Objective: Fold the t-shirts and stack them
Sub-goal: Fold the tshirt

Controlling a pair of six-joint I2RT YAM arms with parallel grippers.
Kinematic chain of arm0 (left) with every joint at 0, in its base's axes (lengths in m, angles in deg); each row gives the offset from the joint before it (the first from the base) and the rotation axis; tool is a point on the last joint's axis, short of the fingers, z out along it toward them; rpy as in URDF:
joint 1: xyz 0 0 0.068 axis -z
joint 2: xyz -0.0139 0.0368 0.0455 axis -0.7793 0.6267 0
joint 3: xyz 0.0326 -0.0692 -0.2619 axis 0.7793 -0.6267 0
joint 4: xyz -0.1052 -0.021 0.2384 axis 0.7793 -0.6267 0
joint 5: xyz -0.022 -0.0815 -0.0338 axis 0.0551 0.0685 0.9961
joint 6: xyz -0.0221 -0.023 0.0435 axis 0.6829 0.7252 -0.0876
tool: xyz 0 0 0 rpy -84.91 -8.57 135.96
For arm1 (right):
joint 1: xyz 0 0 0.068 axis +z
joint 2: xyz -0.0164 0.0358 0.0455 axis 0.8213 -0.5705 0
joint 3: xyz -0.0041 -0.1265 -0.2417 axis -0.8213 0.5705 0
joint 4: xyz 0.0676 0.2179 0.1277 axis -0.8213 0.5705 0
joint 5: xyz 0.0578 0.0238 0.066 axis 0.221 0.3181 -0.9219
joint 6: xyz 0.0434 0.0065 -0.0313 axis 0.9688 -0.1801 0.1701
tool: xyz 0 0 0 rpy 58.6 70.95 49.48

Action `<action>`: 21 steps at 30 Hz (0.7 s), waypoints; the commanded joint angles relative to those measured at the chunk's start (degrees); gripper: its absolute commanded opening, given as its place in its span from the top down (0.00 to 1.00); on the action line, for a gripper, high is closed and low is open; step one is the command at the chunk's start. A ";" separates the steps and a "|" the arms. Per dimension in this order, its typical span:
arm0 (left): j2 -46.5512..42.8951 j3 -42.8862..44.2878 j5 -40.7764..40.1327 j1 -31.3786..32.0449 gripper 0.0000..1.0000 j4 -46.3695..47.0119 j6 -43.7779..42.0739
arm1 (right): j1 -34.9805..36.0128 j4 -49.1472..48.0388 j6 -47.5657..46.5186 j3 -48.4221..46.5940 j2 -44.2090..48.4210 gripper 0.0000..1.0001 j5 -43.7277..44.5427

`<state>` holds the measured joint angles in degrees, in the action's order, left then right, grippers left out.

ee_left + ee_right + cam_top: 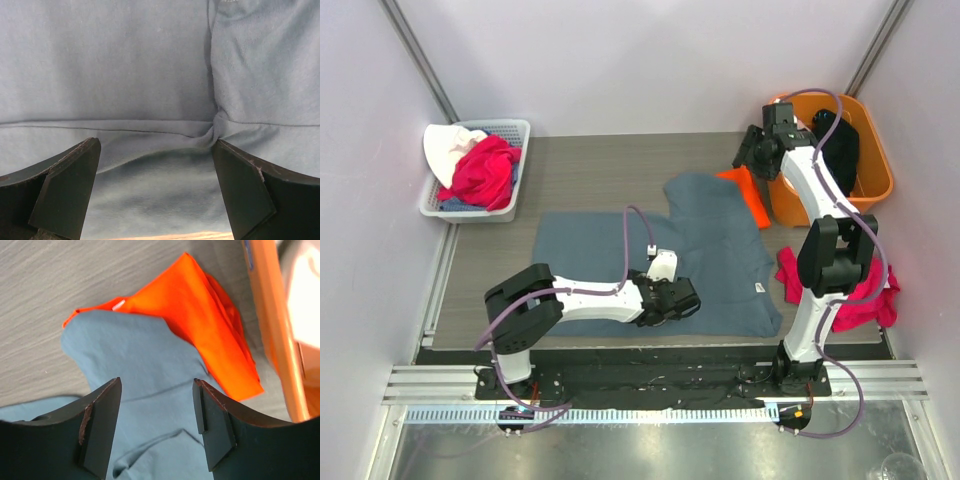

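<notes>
The slate blue-grey t-shirt (pixel 650 255) lies spread flat on the table. My left gripper (pixel 685 298) is low over its near middle part, open. In the left wrist view the open gripper (pixel 155 145) straddles a bunched hem fold of the blue-grey t-shirt (pixel 125 75), holding nothing. The orange t-shirt (pixel 745 195) lies folded at the blue shirt's far right sleeve, beside the tub. My right gripper (pixel 745 160) hovers above that sleeve, open. In the right wrist view the gripper (pixel 157 382) is over the blue sleeve (pixel 135 355), with the orange t-shirt (pixel 200 325) just beyond.
An orange plastic tub (pixel 865 190) with a dark item inside stands at the back right; its wall shows in the right wrist view (pixel 270 315). A white basket (pixel 515 130) holding red and white clothes sits back left. A magenta garment (pixel 865 295) lies by the right arm's base.
</notes>
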<state>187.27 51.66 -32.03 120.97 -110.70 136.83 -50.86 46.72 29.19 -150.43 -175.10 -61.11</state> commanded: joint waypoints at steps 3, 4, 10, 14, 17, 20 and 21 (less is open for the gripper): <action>0.21 -4.98 0.98 0.01 0.00 5.10 5.25 | -0.14 -1.55 -1.20 -4.74 -4.36 0.34 -0.83; 0.04 -5.42 0.98 0.01 0.00 5.36 5.42 | -0.23 -1.64 -1.20 -4.83 -4.80 0.34 -0.92; 0.12 -6.66 0.63 0.01 0.00 6.24 6.48 | -0.14 -2.17 -1.29 -4.48 -7.00 0.34 -0.48; 0.04 -6.66 0.54 0.01 0.00 6.15 6.83 | -0.14 -2.52 -1.55 -4.83 -8.67 0.34 0.05; 0.04 -6.75 0.54 0.01 0.00 5.98 6.83 | -0.23 -2.61 -1.64 -5.79 -10.16 0.34 0.57; -0.40 -7.01 0.54 0.01 0.00 5.80 6.83 | -0.14 -2.61 -1.64 -7.55 -12.10 0.34 0.84; -0.49 -7.10 0.63 0.01 0.00 5.80 6.92 | -0.05 -2.70 -1.72 -8.51 -12.71 0.34 1.01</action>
<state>185.65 46.85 -33.02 121.00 -104.26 142.10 -50.86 45.71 28.33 -154.73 -186.35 -61.30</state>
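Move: The grey-blue t-shirt's sleeve end lies about 8 cm ahead of the right hand, some 8 cm to its left and 16 cm below. Beside it, the folded orange shirt is about 7 cm ahead of the right hand, 4 cm to its right and 16 cm below; the orange basket's middle is some 22 cm to that hand's right and 7 cm ahead. From the left hand, the sleeve end is roughly 36 cm ahead and 8 cm right, 2 cm below. Sinking about 6.5 cm towards the grey-blue sleeve, the right hand also eases some 2.5 cm forward, first a little ahead and then almost straight down, its fingers tipping about 5 degrees steeper and staying two-thirds open, still clear of the cloth. The left hand stays low over the shirt's body where the creases meet, fingers wide open, rolling slightly and settling half a centimetre into place. ##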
